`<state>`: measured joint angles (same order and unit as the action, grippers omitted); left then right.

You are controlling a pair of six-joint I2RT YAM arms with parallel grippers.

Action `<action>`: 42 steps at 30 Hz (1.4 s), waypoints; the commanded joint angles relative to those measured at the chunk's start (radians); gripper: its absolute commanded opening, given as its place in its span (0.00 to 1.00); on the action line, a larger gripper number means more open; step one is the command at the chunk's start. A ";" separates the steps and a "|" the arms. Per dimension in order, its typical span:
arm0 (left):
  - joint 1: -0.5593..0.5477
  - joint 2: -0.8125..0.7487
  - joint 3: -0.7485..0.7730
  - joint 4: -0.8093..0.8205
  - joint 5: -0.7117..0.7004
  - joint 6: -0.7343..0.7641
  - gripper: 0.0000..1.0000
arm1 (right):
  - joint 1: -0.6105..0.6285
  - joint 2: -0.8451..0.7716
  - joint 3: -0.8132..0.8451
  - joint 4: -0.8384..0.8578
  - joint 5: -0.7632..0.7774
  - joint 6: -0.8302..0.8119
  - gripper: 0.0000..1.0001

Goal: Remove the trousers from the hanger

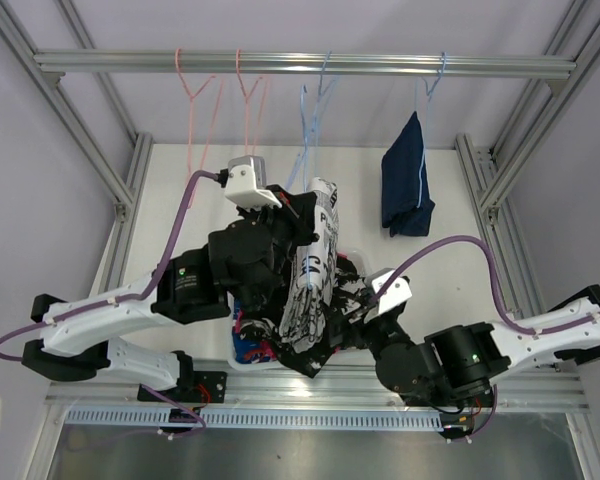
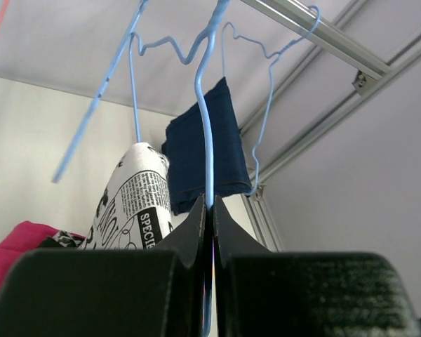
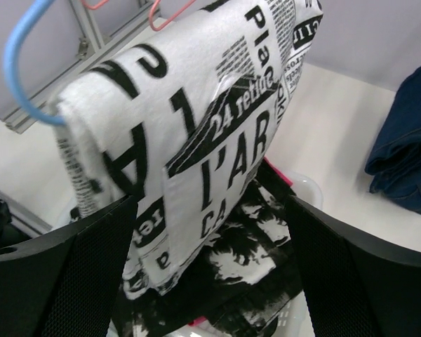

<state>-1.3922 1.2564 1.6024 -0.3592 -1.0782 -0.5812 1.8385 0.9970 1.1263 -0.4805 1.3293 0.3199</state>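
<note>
The white trousers with black print (image 3: 189, 119) hang folded over a blue hanger (image 3: 17, 70). My left gripper (image 2: 209, 205) is shut on that hanger's wire, well below the rail (image 1: 300, 65). My right gripper (image 3: 210, 232) is open, with its fingers (image 3: 77, 274) on either side of the trousers' lower end, which touches the left finger. In the top view these trousers (image 1: 315, 270) hang between the left gripper (image 1: 295, 212) and the right gripper (image 1: 340, 300). Dark blue denim trousers (image 1: 407, 190) hang on another blue hanger to the right.
Below the right gripper a white basket (image 3: 305, 189) holds black trousers with a white pattern (image 3: 259, 260), pink cloth (image 2: 21, 242) and blue-red cloth (image 1: 248, 345). Two bare pink hangers (image 1: 195, 100) hang at the rail's left. Aluminium frame posts stand on both sides.
</note>
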 commanded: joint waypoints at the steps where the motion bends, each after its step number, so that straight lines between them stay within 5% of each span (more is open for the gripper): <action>1: -0.008 -0.029 -0.002 0.101 -0.089 0.020 0.01 | 0.041 0.008 0.017 0.037 0.067 0.073 0.91; 12: -0.008 -0.048 -0.096 0.131 -0.132 0.058 0.01 | 0.107 0.051 0.009 0.033 0.133 0.093 0.92; 42: -0.021 -0.064 -0.145 0.013 -0.105 -0.025 0.00 | -0.189 0.120 -0.129 0.333 -0.004 -0.136 0.93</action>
<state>-1.3983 1.2263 1.4528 -0.3439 -1.1667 -0.5602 1.6711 1.0878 1.0027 -0.2451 1.2785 0.2352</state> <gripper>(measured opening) 0.007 0.929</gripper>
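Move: Hanging draped from the blue hanger that the shut left fingers hold, the white lettered trousers have their middle about 6 cm ahead of the open right hand, 5 cm to its left and some 2 cm below. From the left hand they lie about 11 cm below, roughly 2 cm ahead and 1 cm right. From the right hand, the black-and-white trousers in the tray are 7 cm ahead, 2 cm left and 31 cm down; the navy trousers hang 28 cm ahead, 11 cm right, about level. Back a couple of centimetres first, drifting slightly left, the right hand then reverses and reaches forward some 6 cm while sinking about 4, fingers kept wide open, to bring them around the near end of the white trousers. The left hand keeps its pinch on the hanger and lowers it, mostly early on, with a slight tilt and counter-clockwise turn. ##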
